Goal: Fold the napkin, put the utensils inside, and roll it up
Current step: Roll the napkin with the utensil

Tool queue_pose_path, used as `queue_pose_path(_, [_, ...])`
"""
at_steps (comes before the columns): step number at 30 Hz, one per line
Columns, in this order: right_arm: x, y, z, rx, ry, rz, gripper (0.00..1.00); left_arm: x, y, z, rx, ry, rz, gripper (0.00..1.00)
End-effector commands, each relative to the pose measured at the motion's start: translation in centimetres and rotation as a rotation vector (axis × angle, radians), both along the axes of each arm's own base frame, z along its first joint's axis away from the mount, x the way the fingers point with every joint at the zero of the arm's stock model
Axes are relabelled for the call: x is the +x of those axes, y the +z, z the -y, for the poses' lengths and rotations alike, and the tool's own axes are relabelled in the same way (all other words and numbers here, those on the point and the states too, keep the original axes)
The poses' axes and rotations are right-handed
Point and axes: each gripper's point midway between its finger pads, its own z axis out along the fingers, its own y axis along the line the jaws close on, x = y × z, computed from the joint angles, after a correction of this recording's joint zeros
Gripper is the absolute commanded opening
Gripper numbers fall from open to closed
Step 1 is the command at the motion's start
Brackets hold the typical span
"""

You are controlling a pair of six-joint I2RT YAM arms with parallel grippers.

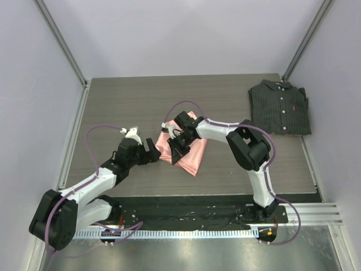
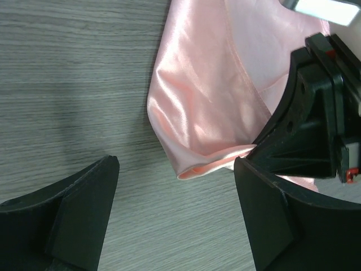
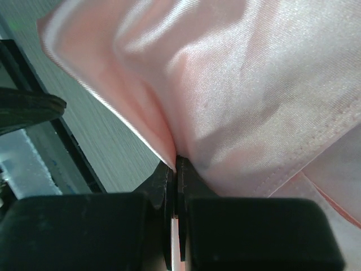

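The salmon-pink satin napkin [image 1: 194, 157] lies folded at the table's middle. My right gripper [image 1: 176, 148] is shut on a pinched fold of it near its left side; in the right wrist view the cloth [image 3: 237, 84] bunches out of the closed jaws [image 3: 176, 162]. My left gripper [image 1: 153, 148] stands open just left of the napkin, low over the table. In the left wrist view the napkin's folded corner [image 2: 197, 113] lies just ahead of the open gripper [image 2: 176, 165], untouched, with the right gripper's black body [image 2: 316, 118] beside it. The utensils are out of view.
A dark pinstriped folded shirt [image 1: 280, 107] lies at the back right of the grey wood-grain table [image 1: 130, 101]. Walls enclose the table on three sides. The arms' base rail [image 1: 186, 217] runs along the near edge.
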Motion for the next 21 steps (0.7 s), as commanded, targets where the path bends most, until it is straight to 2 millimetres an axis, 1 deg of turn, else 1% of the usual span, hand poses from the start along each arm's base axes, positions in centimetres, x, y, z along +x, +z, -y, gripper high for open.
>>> queue_pose_path(1, [-0.4, -1.1, 0.5, -0.024, -0.030, -0.114, 0.01, 1.2, 2.2, 0.7, 0.011, -0.035, 0.116, 0.86])
queue_pose_path(2, [-0.2, -1.4, 0.6, -0.028, -0.039, -0.122, 0.01, 1.2, 2.4, 0.9, 0.010, -0.047, 0.123, 0.83])
queue_pose_path(7, [0.2, -2.1, 1.1, -0.038, -0.060, -0.147, 0.01, 0.1, 1.7, 1.4, 0.003, -0.092, 0.099, 0.77])
queue_pose_path(12, [0.4, -2.3, 1.3, -0.038, -0.069, -0.155, 0.01, -0.2, 1.0, 1.4, 0.028, -0.108, 0.077, 0.65])
queue_pose_path(13, [0.5, -2.3, 1.3, -0.041, -0.073, -0.157, 0.01, -0.1, 0.8, 1.6, 0.031, -0.114, 0.069, 0.60])
queue_pose_path(15, [0.5, -2.4, 1.3, -0.039, -0.074, -0.162, 0.01, 0.2, 0.5, 1.3, 0.052, -0.096, 0.060, 0.58])
queue_pose_path(16, [0.5, -2.4, 1.3, -0.039, -0.073, -0.163, 0.01, 0.3, 0.4, 1.3, 0.053, -0.097, 0.058, 0.56])
queue_pose_path(18, [0.4, -2.6, 1.3, -0.041, -0.075, -0.170, 0.01, 0.9, 0.2, 0.7, 0.080, -0.062, 0.064, 0.55])
queue_pose_path(21, [0.4, -2.6, 1.4, -0.040, -0.077, -0.176, 0.01, 1.4, 0.3, 0.9, 0.083, -0.057, 0.074, 0.55])
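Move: The napkin's near left corner, beside the lifted edge, lies just beyond the open left fingers: about 2 cm ahead, 1 cm right and 3 cm below that hand. The right gripper's pinch on the napkin edge is some 7 cm right of the left hand and 2 cm nearer the base; from there the corner is about 5 cm left, 1 cm ahead and roughly level. The napkin's tip nearest the base lies about 16 cm right and 7 cm back of the left hand. The napkin corner is being brought between the left fingers, which close from nearly wide open to about half while the hand eases roughly 1 cm back and slightly right, then sinks some 1.5 cm. One finger ends right at the corner, not yet pinching it. The right hand stays put, keeps its pinch on the edge and turns about 10 degrees, tips swinging towards the base. ##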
